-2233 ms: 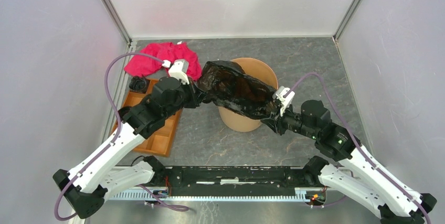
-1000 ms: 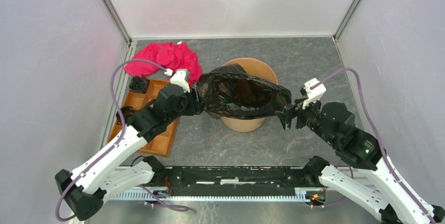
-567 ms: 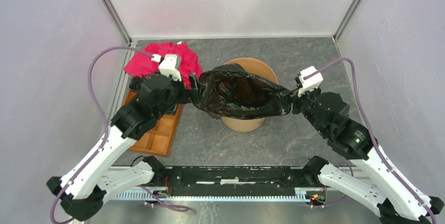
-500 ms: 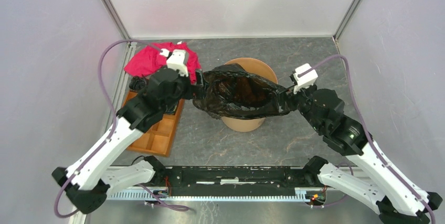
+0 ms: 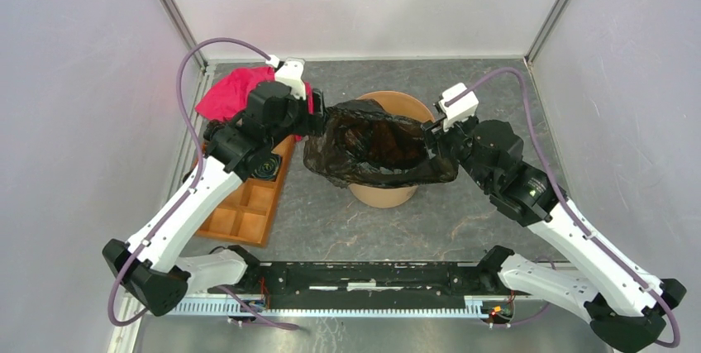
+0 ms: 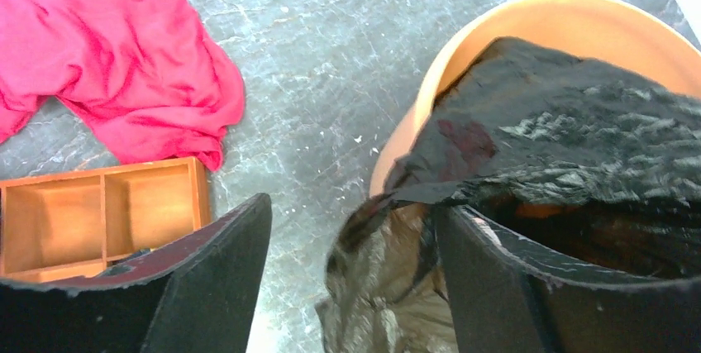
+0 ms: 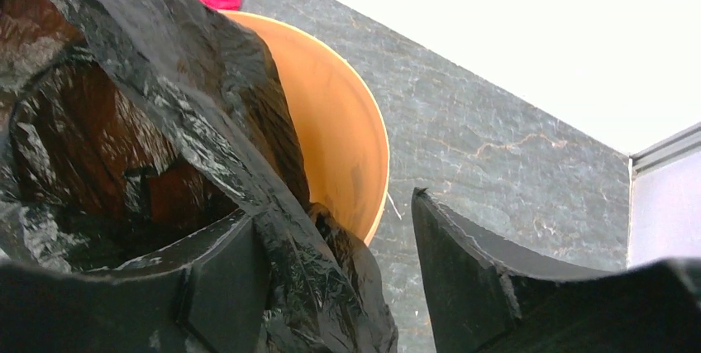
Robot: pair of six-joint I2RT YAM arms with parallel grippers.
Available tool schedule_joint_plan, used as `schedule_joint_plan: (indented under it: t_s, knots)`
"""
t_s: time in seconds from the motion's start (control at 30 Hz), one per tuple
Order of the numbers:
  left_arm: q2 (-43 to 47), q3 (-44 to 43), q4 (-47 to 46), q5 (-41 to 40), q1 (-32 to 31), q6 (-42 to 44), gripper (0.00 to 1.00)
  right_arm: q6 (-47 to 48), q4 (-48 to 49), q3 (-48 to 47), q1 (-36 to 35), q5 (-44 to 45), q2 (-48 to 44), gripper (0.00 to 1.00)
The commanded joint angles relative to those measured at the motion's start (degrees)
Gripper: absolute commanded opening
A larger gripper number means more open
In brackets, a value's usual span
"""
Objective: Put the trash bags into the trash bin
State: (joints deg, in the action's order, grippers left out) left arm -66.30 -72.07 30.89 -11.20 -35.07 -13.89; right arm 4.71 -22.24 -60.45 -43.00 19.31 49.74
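Observation:
The black trash bag (image 5: pixel 372 150) lies spread over the orange trash bin (image 5: pixel 398 98), mouth upward, hanging down the bin's front and left side. My left gripper (image 5: pixel 318 124) is at the bag's left edge, jaws open. In the left wrist view the bag (image 6: pixel 579 121) has its hem hanging between the jaws beside the right finger (image 6: pixel 512 287). My right gripper (image 5: pixel 430 134) is at the bag's right edge, also open. In the right wrist view its left finger (image 7: pixel 215 287) sits inside the bag (image 7: pixel 165 80), and its right finger (image 7: pixel 496 287) stands outside, apart from the film.
A red cloth (image 5: pixel 231 93) lies at the back left, behind my left arm. An orange-brown compartment tray (image 5: pixel 248 208) sits left of the bin with a dark coiled roll (image 5: pixel 266 167) in it. Enclosure walls close off the left, right and back.
Both grippers have moved towards the back of the table and closer to the bin's sides. The left jaws have opened. The bag has been spread open over the bin.

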Motion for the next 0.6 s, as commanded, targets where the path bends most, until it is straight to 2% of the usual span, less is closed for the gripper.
schedule_joint_plan:
  t_s: [0.0,0.1,0.27,0.4,0.47,0.57]
  knots:
    - [-1.9,-2.6,-4.7,6.8,4.8,1.7,0.75,2.0,2.8,-4.1,0.2,-0.9,1.8,0.64]
    - [-3.0,-2.6,-6.5,12.7,7.8,0.6,0.7,2.1,2.5,-5.2,0.7,-1.0,3.1,0.56]
    - [-4.3,-1.9,-10.8,19.3,8.7,-1.4,0.61,2.5,3.4,-5.8,3.0,-3.0,5.1,0.36]
    - [-5.8,-2.0,-12.7,21.3,9.5,-2.9,0.5,1.6,4.3,-5.5,6.5,-6.7,6.5,0.24]
    - [-6.6,-2.2,-13.4,21.5,10.0,-3.9,0.42,0.9,5.1,-5.1,9.1,-9.5,7.2,0.21]
    - [-9.2,-3.8,-12.7,20.4,10.5,-5.8,0.23,-0.7,6.1,-4.6,13.4,-13.2,8.8,0.13]
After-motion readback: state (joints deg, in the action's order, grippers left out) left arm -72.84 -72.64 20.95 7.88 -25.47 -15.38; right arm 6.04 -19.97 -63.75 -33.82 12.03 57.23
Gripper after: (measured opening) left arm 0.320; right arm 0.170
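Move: The far-left corner of the trash bag's open mouth is about 2 cm ahead and 2 cm right of the left hand. The far-right corner lies some 3 cm ahead and 1 cm left of the right hand. From the left hand, the trash bin is roughly 18 cm right, 3 cm back and 18 cm below, and the pink cloth about 26 cm left and 11 cm ahead on the table. Both hands reach forward about 4 cm, fingers closing to pinch the far corners of the bag's mouth. ##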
